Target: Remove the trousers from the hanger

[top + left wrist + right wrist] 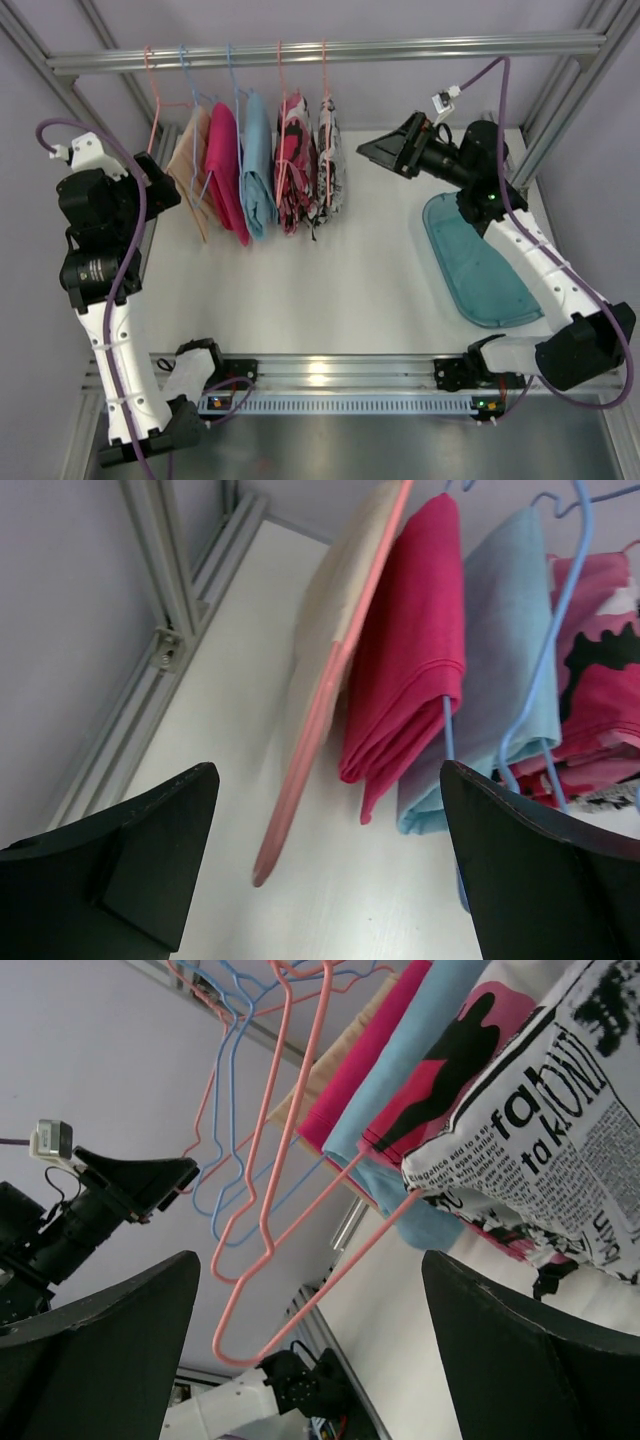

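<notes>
Five garments hang on wire hangers from the back rail [330, 50]. The black-and-white comic-print trousers [331, 160] hang rightmost on a pink hanger [323, 70]. Just to their left are the pink-red trousers [295, 165] with black patches. My right gripper [375, 150] is open, a short way right of the comic-print pair and apart from it. Its wrist view shows the print trousers [560, 1130], their pink hanger [330, 1250] and the pink-red pair [450, 1070]. My left gripper [160, 190] is open beside the tan garment [335, 660], with nothing between its fingers [540, 870].
Magenta [228, 170] and light-blue [258, 165] garments hang between the tan one and the trousers. A teal tray [480, 265] lies on the table under the right arm. Frame posts stand at both back corners.
</notes>
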`<state>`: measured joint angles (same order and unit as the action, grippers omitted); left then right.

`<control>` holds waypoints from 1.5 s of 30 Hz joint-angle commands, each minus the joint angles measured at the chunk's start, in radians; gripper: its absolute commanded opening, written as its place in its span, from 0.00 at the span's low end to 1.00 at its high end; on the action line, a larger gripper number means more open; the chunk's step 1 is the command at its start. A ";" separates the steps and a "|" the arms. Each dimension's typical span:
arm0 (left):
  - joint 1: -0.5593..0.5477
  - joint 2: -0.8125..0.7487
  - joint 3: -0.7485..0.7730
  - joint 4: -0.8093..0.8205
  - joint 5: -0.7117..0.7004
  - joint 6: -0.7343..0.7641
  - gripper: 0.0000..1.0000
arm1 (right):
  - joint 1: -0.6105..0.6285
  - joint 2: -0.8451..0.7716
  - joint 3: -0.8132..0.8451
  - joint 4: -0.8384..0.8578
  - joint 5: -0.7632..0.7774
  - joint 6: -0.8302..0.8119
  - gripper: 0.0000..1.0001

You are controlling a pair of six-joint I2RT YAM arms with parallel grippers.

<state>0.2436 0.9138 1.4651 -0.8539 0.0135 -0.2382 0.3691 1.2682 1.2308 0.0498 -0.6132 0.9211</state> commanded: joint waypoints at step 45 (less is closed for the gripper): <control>0.005 0.016 0.043 0.072 0.166 0.037 0.96 | 0.199 0.309 0.323 0.527 -0.010 0.144 0.00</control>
<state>0.2436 0.9257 1.4876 -0.8524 0.1635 -0.2108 0.5602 1.6249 1.4265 0.3634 -0.5961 1.1790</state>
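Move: The rightmost pink hanger, carrying the black-and-white trousers, hangs about 10 cm to the right hand's left and 2 cm ahead, near its height; those trousers are some 10 cm left, 6 cm ahead and 10 cm lower. The red patterned trousers hang roughly 18 cm left, 6 cm ahead and 10 cm below. From the left hand, that pink hanger is about 30 cm right and 8 cm ahead, about level in height. The right hand goes about 11 cm left and pinches the rightmost pink hanger; the left eases 2 cm right. ##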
